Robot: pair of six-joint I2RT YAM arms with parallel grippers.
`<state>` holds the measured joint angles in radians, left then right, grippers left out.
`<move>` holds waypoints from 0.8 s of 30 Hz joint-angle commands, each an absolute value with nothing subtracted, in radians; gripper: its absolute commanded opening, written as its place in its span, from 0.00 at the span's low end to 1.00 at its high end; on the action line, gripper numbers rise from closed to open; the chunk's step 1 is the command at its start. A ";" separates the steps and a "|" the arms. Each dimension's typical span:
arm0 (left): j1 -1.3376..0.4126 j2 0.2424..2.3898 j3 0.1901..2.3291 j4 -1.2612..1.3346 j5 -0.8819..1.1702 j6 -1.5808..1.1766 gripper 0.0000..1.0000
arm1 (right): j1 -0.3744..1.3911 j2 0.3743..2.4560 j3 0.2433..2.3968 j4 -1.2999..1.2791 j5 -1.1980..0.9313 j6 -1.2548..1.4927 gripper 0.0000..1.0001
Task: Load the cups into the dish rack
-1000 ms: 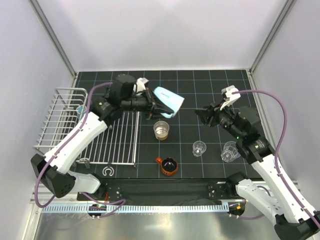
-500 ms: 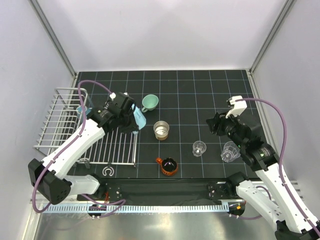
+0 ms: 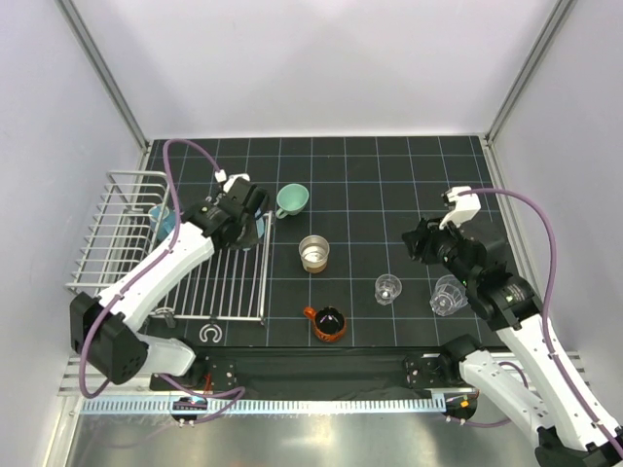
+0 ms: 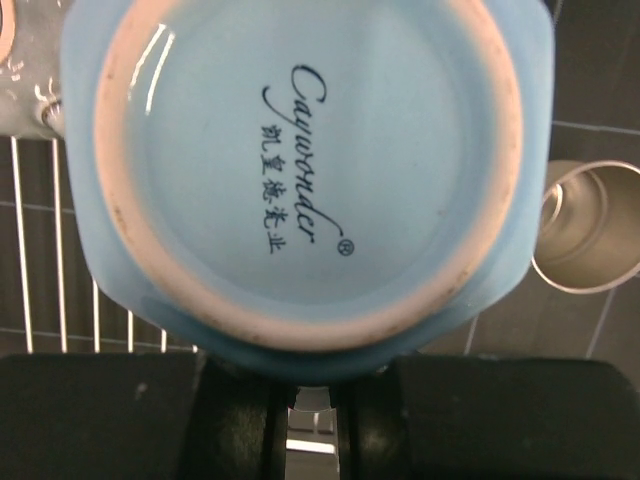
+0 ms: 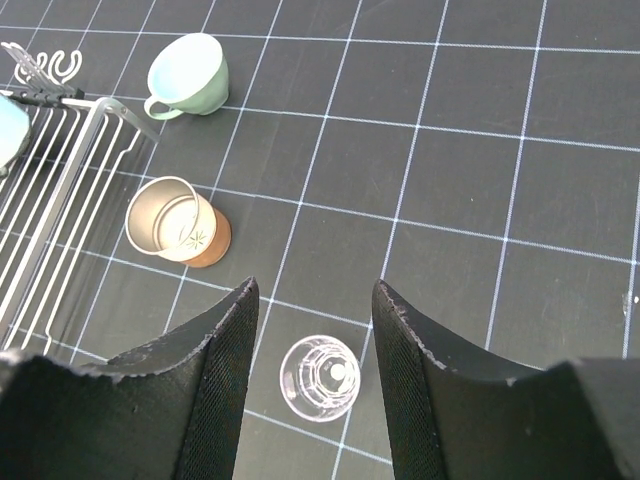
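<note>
My left gripper [image 3: 245, 220] is shut on the blue cup [image 4: 310, 170], gripping its handle. The cup's light-blue base with printed lettering fills the left wrist view. It hangs over the right edge of the dish rack's flat slatted part [image 3: 229, 277]. On the mat lie a mint green cup [image 3: 291, 199], a steel cup [image 3: 313, 253], an orange cup [image 3: 328, 322] and two clear cups [image 3: 389, 288] [image 3: 448, 295]. My right gripper [image 5: 315, 290] is open above the mat. A clear cup [image 5: 322, 378] shows between its fingers, below them.
The rack's raised basket [image 3: 122, 209] stands at the far left with a teal cup [image 3: 161, 219] inside. The steel cup [image 5: 178, 220] and the mint cup [image 5: 188, 75] lie left of my right gripper. The enclosure's walls close in both sides.
My left arm carried the blue cup left and down, from above the steel cup to the rack's slatted part, uncovering the mint cup. My right gripper drew back slightly to the right.
</note>
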<state>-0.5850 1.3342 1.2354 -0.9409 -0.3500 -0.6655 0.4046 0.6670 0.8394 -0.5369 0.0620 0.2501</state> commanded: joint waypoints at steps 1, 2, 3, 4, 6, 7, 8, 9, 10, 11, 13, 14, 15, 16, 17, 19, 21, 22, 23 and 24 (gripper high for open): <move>-0.560 1.351 1.243 -0.802 -0.422 -0.609 0.00 | 0.410 0.644 0.871 -0.561 0.083 0.262 0.51; -0.551 1.358 1.236 -0.787 -0.420 -0.604 0.00 | 0.410 0.644 0.873 -0.569 0.084 0.249 0.52; -0.528 1.370 1.218 -0.767 -0.408 -0.600 0.00 | 0.410 0.640 0.877 -0.574 0.087 0.241 0.51; -0.511 1.376 1.212 -0.732 -0.394 -0.600 0.00 | 0.408 0.637 0.877 -0.584 0.094 0.230 0.51; -0.473 1.400 1.207 -0.715 -0.348 -0.598 0.00 | 0.410 0.634 0.880 -0.587 0.103 0.218 0.51; -0.466 1.410 1.212 -0.709 -0.347 -0.595 0.00 | 0.410 0.634 0.881 -0.592 0.106 0.215 0.51; -0.462 1.419 1.213 -0.704 -0.345 -0.589 0.00 | 0.410 0.635 0.884 -0.594 0.104 0.213 0.51; -0.451 1.434 1.215 -0.701 -0.345 -0.577 0.00 | 0.410 0.637 0.885 -0.597 0.101 0.215 0.51; -0.448 1.440 1.213 -0.690 -0.350 -0.574 0.00 | 0.410 0.637 0.887 -0.595 0.097 0.218 0.51; -0.443 1.448 1.212 -0.684 -0.351 -0.568 0.00 | 0.410 0.643 0.887 -0.595 0.095 0.219 0.52; -0.431 1.471 1.207 -0.673 -0.342 -0.557 0.00 | 0.410 0.641 0.884 -0.588 0.092 0.225 0.52; -0.428 1.479 1.204 -0.657 -0.338 -0.554 0.00 | 0.408 0.641 0.882 -0.581 0.087 0.227 0.51; -0.425 1.485 1.198 -0.650 -0.339 -0.551 0.00 | 0.410 0.641 0.873 -0.572 0.086 0.229 0.52; -0.422 1.497 1.195 -0.644 -0.341 -0.549 0.00 | 0.410 0.643 0.871 -0.559 0.083 0.232 0.51; -0.416 1.505 1.190 -0.640 -0.339 -0.546 0.00 | 0.408 0.650 0.873 -0.552 0.081 0.235 0.52; -0.410 1.516 1.189 -0.640 -0.344 -0.546 0.00 | 0.410 0.661 0.880 -0.548 0.066 0.239 0.51; -0.399 1.516 1.178 -0.644 -0.356 -0.546 0.00 | 0.410 0.676 0.885 -0.546 0.054 0.239 0.52; -0.393 1.514 1.172 -0.644 -0.363 -0.545 0.00 | 0.408 0.680 0.885 -0.546 0.055 0.239 0.51; -0.378 1.505 1.166 -0.644 -0.362 -0.543 0.00 | 0.410 0.681 0.884 -0.548 0.055 0.239 0.52; -0.370 1.500 1.151 -0.635 -0.362 -0.542 0.00 | 0.410 0.681 0.881 -0.545 0.058 0.241 0.52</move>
<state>-0.3992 1.5360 1.1564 -0.7265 -0.3176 -0.5610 0.4046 0.6739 0.8463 -0.5900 0.0677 0.2386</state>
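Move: The free spot in the dish rack for the blue cup I already hold, bottom up, lies about 8 cm ahead of my left hand, 4 cm to its left and 12 cm below. The grey cup already racked is about 9 cm ahead and 12 cm left; the green cup stands some 13 cm ahead and 10 cm right, the metal cup about 2 cm ahead and 15 cm right. From my right hand the spot is roughly 44 cm left and 11 cm ahead. I lower the blue cup into the gap beside the grey cup, my left hand sinking about 7 cm while it reaches some 5 cm forward and drifts a little left. Forward and down go together at first; towards the end it is nearly all down. My fingers keep their grip and the wrist hardly turns. ##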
